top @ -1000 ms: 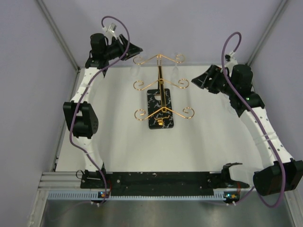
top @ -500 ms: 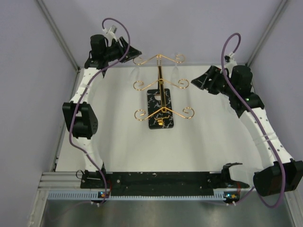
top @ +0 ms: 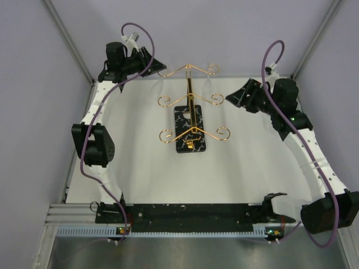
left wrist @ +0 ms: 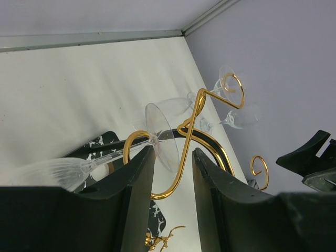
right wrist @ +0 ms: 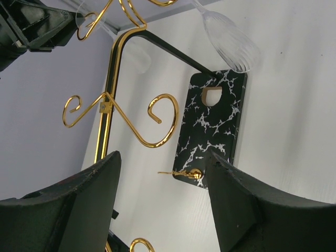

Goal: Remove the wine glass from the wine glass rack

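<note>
The wine glass rack [top: 189,106] is a gold wire stand on a black marbled base [top: 189,130] in the middle of the table. In the left wrist view a clear wine glass [left wrist: 63,170] hangs from a scroll arm [left wrist: 191,126]. Its round foot [left wrist: 160,137] sits at the tips of my left gripper [left wrist: 173,155]. That gripper is open, its left finger [left wrist: 131,184] close to the stem, and the gold wire runs between its jaws. A second glass [left wrist: 233,113] hangs further along. My right gripper [right wrist: 163,157] is open beside the rack, holding nothing.
Grey walls enclose the white table [top: 140,162] on the left, back and right. The right wrist view shows the marbled base [right wrist: 215,121], several gold scrolls [right wrist: 157,123] and a glass bowl [right wrist: 231,42]. The left gripper [top: 159,63] is at the rack's far left arm, the right gripper [top: 233,96] at its right side.
My left arm has moved slightly lower at the rack's far-left scroll. The right gripper has barely moved.
</note>
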Controlling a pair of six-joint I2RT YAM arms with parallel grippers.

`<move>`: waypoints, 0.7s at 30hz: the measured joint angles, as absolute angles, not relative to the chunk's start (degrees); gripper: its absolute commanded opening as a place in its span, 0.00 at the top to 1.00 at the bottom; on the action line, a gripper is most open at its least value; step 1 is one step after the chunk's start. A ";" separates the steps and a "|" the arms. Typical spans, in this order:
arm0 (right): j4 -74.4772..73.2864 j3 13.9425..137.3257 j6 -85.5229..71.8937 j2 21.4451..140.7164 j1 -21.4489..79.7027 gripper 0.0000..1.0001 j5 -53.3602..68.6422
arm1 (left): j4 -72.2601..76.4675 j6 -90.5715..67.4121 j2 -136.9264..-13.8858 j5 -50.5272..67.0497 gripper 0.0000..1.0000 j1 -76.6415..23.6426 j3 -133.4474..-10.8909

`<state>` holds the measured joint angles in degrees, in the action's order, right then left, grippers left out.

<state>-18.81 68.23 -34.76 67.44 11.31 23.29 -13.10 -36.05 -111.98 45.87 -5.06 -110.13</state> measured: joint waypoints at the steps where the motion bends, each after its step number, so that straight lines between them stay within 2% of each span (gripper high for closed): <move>1: -18.81 68.23 -34.76 67.44 11.35 0.35 23.29 | -13.28 -35.88 -111.98 45.95 0.61 -5.06 -110.13; 6: -18.81 68.20 -34.76 67.44 11.53 0.35 23.27 | -14.22 -35.07 -111.98 46.26 0.66 -5.06 -110.13; 12: -18.61 67.72 -34.79 67.44 11.53 0.35 23.27 | -15.90 -34.06 -111.98 46.68 0.77 -5.10 -110.54; 19: -18.44 67.09 -34.79 67.33 11.53 0.35 23.20 | -18.79 -33.12 -112.01 46.92 0.97 -5.41 -111.37; 21: -18.41 67.09 -34.76 67.16 11.53 0.35 23.22 | -19.49 -32.95 -112.01 46.94 1.00 -5.43 -111.57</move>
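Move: The foot of the wine glass hangs in the far left curl, between the left hand's open fingers, its middle about 2 cm ahead, 2 cm right and roughly level. The curl is just under it, about 1 cm lower; the top of the rack pole is some 9 cm to the hand's right, level fore-and-aft, and the middle left curl about 12 cm back, straight behind. From the right hand the glass foot lies about 10 cm ahead and 22 cm left. Left fingers close from half open and pinch the wine glass's foot, easing about 1 cm back and down. ##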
